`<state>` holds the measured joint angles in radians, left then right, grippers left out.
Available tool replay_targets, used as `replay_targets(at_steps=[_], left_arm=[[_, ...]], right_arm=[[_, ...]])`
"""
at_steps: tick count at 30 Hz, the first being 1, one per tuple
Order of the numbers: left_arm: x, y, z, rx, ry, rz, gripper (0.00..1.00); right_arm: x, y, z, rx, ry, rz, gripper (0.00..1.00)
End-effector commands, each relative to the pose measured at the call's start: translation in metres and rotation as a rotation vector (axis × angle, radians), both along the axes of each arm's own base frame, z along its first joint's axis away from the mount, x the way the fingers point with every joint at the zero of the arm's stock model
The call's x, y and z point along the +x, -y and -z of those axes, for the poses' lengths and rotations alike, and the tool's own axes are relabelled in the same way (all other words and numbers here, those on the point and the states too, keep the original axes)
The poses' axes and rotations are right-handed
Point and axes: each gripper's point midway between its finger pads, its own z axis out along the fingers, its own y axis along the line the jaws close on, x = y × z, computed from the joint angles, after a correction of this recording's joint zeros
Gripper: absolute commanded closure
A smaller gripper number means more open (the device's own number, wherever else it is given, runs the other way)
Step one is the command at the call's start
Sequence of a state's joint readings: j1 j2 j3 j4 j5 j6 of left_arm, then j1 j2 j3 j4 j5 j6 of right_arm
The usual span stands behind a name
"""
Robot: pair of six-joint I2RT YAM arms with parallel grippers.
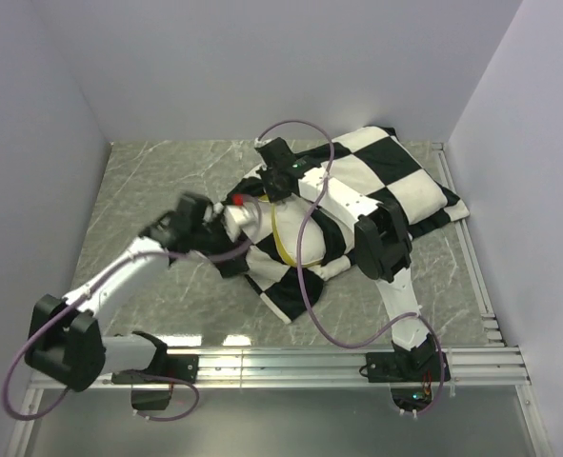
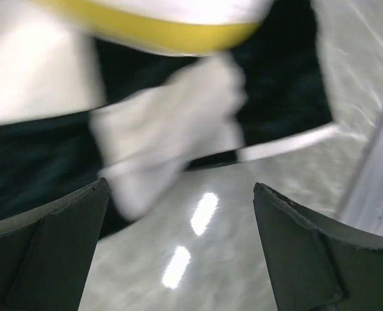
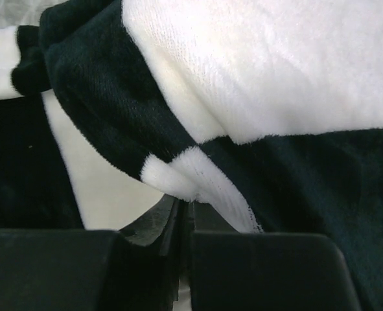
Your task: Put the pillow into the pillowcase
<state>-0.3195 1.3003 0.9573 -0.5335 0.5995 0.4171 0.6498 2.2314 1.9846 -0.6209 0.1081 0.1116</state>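
Note:
The black-and-white checkered pillowcase (image 1: 395,181) lies across the middle and far right of the table. The pillow (image 1: 279,240) shows at its left mouth, a yellow band along the exposed edge. My right gripper (image 1: 277,179) sits over the mouth's far side. It is shut on the white hem of the pillowcase (image 3: 256,65), pinched at the right gripper's tips (image 3: 188,206). My left gripper (image 1: 241,228) is at the mouth's near left. In the left wrist view the left gripper (image 2: 181,240) stands open over bare table, holding nothing. Just ahead lie the pillowcase's folds (image 2: 172,123) and the pillow's yellow band (image 2: 146,26).
The grey marbled tabletop (image 1: 148,190) is enclosed by white walls on the left, back and right. A metal rail (image 1: 291,362) with both arm bases runs along the near edge. Purple cables (image 1: 310,295) loop over the pillowcase and off the left base.

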Motion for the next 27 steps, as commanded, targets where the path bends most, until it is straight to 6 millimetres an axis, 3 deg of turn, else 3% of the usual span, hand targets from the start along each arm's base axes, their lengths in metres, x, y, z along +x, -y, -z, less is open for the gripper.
replay_targets(at_steps=[1, 2, 3, 5, 9, 10, 11, 12, 15, 16, 17, 21, 23, 25, 27], left_arm=[[-0.018, 0.038, 0.021, 0.017, 0.095, -0.027, 0.01], [-0.025, 0.048, 0.024, 0.02, 0.107, -0.018, 0.01], [-0.037, 0.07, 0.022, -0.01, 0.121, 0.029, 0.01], [-0.049, 0.086, 0.036, -0.007, 0.11, 0.048, 0.01], [-0.075, 0.138, 0.045, -0.046, 0.121, 0.116, 0.01], [-0.073, 0.151, 0.04, -0.058, 0.136, 0.117, 0.01], [-0.077, 0.158, 0.053, -0.034, 0.108, 0.128, 0.01], [-0.081, 0.173, 0.048, -0.05, 0.098, 0.138, 0.01], [-0.08, 0.188, 0.071, -0.002, 0.061, 0.134, 0.01], [-0.075, 0.195, 0.07, -0.002, 0.062, 0.125, 0.01], [-0.072, 0.192, 0.089, 0.055, 0.036, 0.11, 0.01], [-0.07, 0.188, 0.114, 0.149, -0.012, 0.107, 0.01], [-0.079, 0.183, 0.122, 0.173, -0.059, 0.138, 0.12], [-0.088, 0.169, 0.131, 0.219, -0.114, 0.15, 0.31], [-0.097, 0.16, 0.125, 0.189, -0.194, 0.159, 0.52]], right_arm=[[0.007, -0.007, -0.015, 0.107, -0.025, -0.009, 1.0], [0.008, -0.006, -0.013, 0.114, -0.03, -0.002, 1.0], [0.001, -0.013, -0.012, 0.157, -0.069, -0.039, 1.0], [0.0, -0.013, -0.009, 0.2, -0.105, -0.037, 1.0], [-0.01, -0.025, -0.007, 0.285, -0.183, -0.083, 1.0], [-0.012, -0.025, -0.007, 0.294, -0.194, -0.084, 1.0], [-0.013, -0.026, -0.006, 0.304, -0.206, -0.084, 1.0], [-0.017, -0.029, -0.005, 0.315, -0.222, -0.099, 1.0], [-0.02, -0.03, -0.003, 0.326, -0.239, -0.097, 1.0], [-0.021, -0.03, -0.003, 0.325, -0.243, -0.098, 1.0], [-0.021, -0.03, -0.002, 0.327, -0.246, -0.098, 1.0], [-0.023, -0.028, -0.004, 0.326, -0.247, -0.1, 1.0], [-0.024, -0.026, -0.004, 0.317, -0.245, -0.096, 1.0], [-0.027, -0.023, -0.002, 0.306, -0.251, -0.096, 1.0], [-0.028, -0.02, -0.001, 0.293, -0.248, -0.1, 1.0]])
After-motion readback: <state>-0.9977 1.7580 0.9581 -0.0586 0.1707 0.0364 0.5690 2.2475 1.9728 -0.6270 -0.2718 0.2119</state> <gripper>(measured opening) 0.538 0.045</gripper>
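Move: The pillowcase's black near corner lies about 17 cm right of the left hand, 8 cm back and 12 cm below. The pillow's exposed middle is roughly 15 cm right and 9 cm ahead of that hand, with the pillowcase's white fold about 23 cm right and 2 cm back, both some 10 cm below. From the right hand, the black near corner is around 26 cm back, 9 cm right and 8 cm below. The left hand swoops about 18 cm right, down and back, closing onto the near corner; right keeps hold. ##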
